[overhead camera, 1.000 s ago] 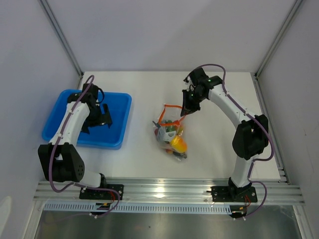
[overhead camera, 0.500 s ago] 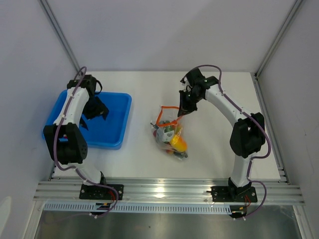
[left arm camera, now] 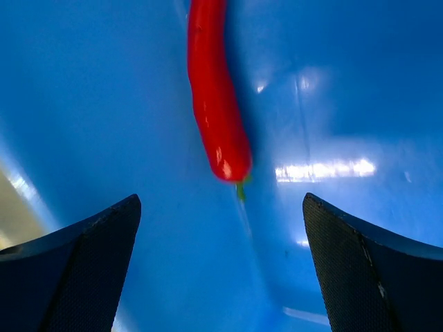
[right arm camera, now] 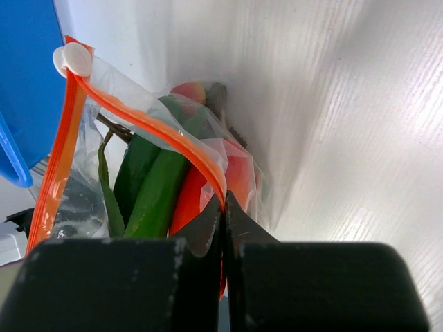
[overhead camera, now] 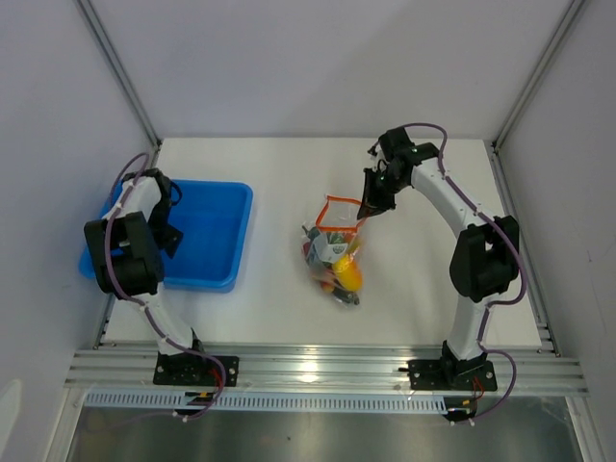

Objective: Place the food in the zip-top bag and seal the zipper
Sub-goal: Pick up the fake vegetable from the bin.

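The clear zip-top bag (overhead camera: 334,252) lies mid-table holding food: a yellow-orange mango (overhead camera: 347,277), green peppers (right arm camera: 154,187) and a red piece (right arm camera: 188,202). Its orange zipper (right arm camera: 142,119) runs along the mouth, with a white slider (right arm camera: 72,59) at the far end. My right gripper (overhead camera: 371,206) is shut on the zipper strip at the bag's upper right corner (right arm camera: 225,202). My left gripper (left arm camera: 220,204) hangs open low inside the blue tray, just short of a long red chili (left arm camera: 216,104) that lies on the tray floor. In the top view the left arm hides this chili.
The blue tray (overhead camera: 210,241) sits at the table's left side, with the left arm (overhead camera: 135,226) folded over its left edge. Grey walls and metal rails close in the table at the back and on both sides.
The left arm has swung back towards the tray's left edge and folded up. The right gripper has carried the bag's corner a little to the right, pulling the mouth and bag that way.
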`<state>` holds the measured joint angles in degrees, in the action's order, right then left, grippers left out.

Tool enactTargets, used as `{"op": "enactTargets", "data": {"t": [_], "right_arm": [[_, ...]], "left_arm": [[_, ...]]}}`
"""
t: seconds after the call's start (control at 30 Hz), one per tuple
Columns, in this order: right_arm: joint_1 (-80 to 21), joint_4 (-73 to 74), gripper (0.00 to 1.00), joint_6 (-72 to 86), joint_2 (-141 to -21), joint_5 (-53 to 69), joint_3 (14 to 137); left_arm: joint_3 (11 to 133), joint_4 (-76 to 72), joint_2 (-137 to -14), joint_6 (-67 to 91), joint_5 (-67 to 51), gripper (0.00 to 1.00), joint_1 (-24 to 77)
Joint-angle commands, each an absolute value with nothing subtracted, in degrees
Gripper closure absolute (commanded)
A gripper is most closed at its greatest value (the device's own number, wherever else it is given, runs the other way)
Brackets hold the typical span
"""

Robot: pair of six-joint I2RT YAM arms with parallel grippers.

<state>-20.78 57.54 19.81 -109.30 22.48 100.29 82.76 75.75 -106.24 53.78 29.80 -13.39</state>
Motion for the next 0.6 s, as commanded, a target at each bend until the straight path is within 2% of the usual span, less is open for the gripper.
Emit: {"op": "enactTargets", "data": {"t": [0.0, 0.17, 0.43, 0.57], "right_arm": [[-19.8, 57.9, 1.00, 20.2, -108.9, 22.9, 100.2], [-20.2, 57.4, 1.00, 20.6, -108.8, 22.8, 100.5], [-22.2, 57.5, 1.00, 20.9, -108.8, 22.5, 101.6], [-22.2, 57.4, 1.00, 20.9, -109.0, 22.4, 102.2]], "left_arm": [[77.3, 74.7, -106.2, 57.1, 33.0, 0.01, -16.1], [70.3, 67.3, -105.3, 55.8, 33.3, 0.01, -18.3], [72.2, 62.1, -109.7, 52.5, 32.7, 0.02, -18.8], [70.0, 59.8, -109.2, 52.4, 32.5, 0.06, -18.7]]}}
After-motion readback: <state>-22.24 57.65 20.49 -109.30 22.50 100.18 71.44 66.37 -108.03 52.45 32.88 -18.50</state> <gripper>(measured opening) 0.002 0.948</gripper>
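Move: The fake vegetable, a red chili, lies on the blue bin's floor. Its middle is about 8 cm left of the wide-open left hand, 1 cm back and 6 cm below, with the stem end nearest the fingers. The bin's near wall is some 7 cm straight back from this hand and its left wall about 14 cm to the left, level with it. From the right hand, holding the bag's mouth, the chili is roughly 58 cm left, 10 cm back and 13 cm down. Its rear finger seems to bear on the bin's near wall as the left hand sweeps about 5 cm back and 5 cm down into the bin, drifting left. It then eases 1 cm forward and a little farther left at that depth, bringing the fingers, still wide open, down around the chili's stem end. The right hand keeps the bag's edge pinched. ##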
